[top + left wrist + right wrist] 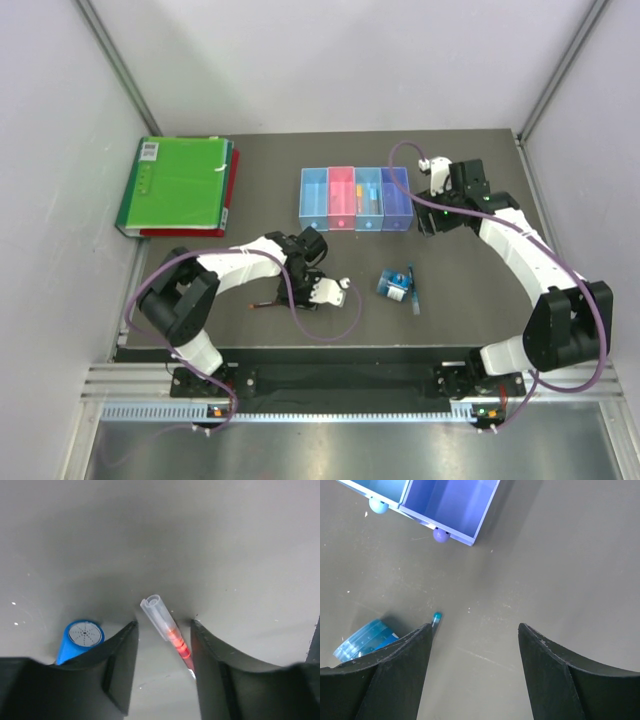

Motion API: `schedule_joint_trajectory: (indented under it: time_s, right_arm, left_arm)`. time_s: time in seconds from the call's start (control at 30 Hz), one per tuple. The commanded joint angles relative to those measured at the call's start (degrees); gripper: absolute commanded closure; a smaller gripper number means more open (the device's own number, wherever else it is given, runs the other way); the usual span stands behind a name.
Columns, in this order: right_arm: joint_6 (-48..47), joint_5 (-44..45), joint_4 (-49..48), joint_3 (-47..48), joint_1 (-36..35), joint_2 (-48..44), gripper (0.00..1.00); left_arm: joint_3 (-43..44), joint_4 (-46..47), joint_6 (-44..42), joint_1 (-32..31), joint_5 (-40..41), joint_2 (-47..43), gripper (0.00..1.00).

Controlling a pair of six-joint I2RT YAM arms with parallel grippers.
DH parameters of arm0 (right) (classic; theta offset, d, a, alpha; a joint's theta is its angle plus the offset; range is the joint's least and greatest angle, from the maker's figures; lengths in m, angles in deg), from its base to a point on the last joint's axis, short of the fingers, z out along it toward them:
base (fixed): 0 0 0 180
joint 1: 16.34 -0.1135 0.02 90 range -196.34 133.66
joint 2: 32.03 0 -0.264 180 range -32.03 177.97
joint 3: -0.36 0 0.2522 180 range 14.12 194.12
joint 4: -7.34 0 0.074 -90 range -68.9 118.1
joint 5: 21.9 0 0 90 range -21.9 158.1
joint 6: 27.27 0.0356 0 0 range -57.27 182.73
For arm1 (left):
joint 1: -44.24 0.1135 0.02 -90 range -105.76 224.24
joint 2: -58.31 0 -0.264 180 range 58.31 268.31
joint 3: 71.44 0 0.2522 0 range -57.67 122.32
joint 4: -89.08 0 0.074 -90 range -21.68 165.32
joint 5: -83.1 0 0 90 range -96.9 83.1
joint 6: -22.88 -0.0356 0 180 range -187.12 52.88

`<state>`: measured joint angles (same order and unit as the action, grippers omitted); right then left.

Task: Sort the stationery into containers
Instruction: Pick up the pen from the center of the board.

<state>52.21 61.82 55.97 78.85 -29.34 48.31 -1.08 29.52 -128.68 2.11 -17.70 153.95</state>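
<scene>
A thin red pen (177, 641) with a clear cap lies on the table between my left gripper's (164, 625) open fingers. It rests against the right finger (210, 650), with a gap to the left one. A small blue cap (80, 639) stands just outside the left finger. From above, the left gripper (318, 293) points down at the front middle and the red pen (268, 303) sticks out to its left. My right gripper (475, 630) hangs open and empty near the violet-blue bin (452, 502). The row of containers (355, 198) stands at the back. A blue-white roll (393, 284) and a dark teal pen (412, 290) lie together.
A big green binder (178, 185) lies at the back left of the table. The third bin (369, 195) holds a few small coloured items. In the right wrist view the roll (362, 640) and the teal pen's tip (436, 617) lie beside the left finger.
</scene>
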Motion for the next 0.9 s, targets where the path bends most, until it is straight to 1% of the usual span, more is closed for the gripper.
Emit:
schedule_joint_trajectory:
  time_s: [0.0,0.07,0.1,0.17,0.2,0.23,0.27,0.3,0.47,0.57,0.67,0.87]
  right_arm:
    - [-0.37,0.04,-1.83,3.39,-0.54,-0.71,0.3]
    - [-0.46,0.22,-1.83,3.47,-0.63,-0.62,0.3]
    - [-0.46,0.31,-1.83,3.47,-0.54,-0.71,0.31]
    - [-0.55,0.39,-1.74,3.56,-0.45,-0.62,0.3]
    - [-0.55,0.48,-1.82,3.56,-0.54,-0.71,0.31]
    - [-0.55,0.57,-1.74,3.56,-0.54,-0.71,0.31]
    - [-0.64,0.66,-1.74,3.56,-0.54,-0.71,0.31]
    - [-0.64,0.83,-1.74,3.47,-0.54,-0.79,0.3]
    - [-0.99,1.36,-1.83,3.47,-0.54,-1.15,0.31]
    - [-0.9,1.36,-1.91,3.47,-0.54,-1.41,0.31]
    - [-0.64,1.1,-2.09,3.21,-0.63,-1.23,0.3]
    - [0.06,0.92,-2.18,3.21,-0.72,-0.97,0.3]
  left_arm:
    - [-3.51,-2.72,0.74,0.29,0.79,2.45,0.54]
    - [-2.99,-2.54,1.44,0.29,0.26,3.93,0.58]
    - [-2.29,-2.54,1.62,0.29,-0.17,4.55,0.66]
    - [-1.41,-2.54,2.32,0.29,-1.32,5.96,0.73]
    - [-0.53,-2.63,2.5,0.21,-1.58,6.49,0.78]
    - [-0.18,-2.71,3.02,0.21,-2.19,6.75,0.88]
    - [0.18,-2.89,3.2,0.21,-2.37,7.45,0.95]
    - [1.05,-3.15,3.46,0.12,-2.72,7.72,1.0]
    - [3.16,-6.49,4.17,0.12,-4.13,6.68,1.0]
    - [6.32,-9.04,5.57,0.12,-4.66,5.18,1.0]
    - [11.06,-11.58,7.15,0.12,-5.36,4.47,1.0]
    - [20.37,-13.0,9.96,0.12,-6.77,3.51,1.0]
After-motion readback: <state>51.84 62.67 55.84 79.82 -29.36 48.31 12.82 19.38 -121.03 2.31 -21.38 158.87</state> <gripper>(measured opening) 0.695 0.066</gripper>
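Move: The left hand is low over the board with half-open fingers astride the pen, near its clear end. The pen's middle lies about 4 cm to the left and 1 cm back, roughly 1 cm below. The blue-capped bottle is some 6 cm ahead and 1 cm left, the small eraser about 6 cm ahead and 5 cm left. From the right hand the pen lies some 28 cm left, 14 cm back and 14 cm below. Almost in place at first, the left hand shuts its half-open fingers on the pen near its clear end and pinches it. It then keeps that grip and speeds away upward and to the right, about 3.5 cm up and 3 cm across, turning slightly counter-clockwise. ##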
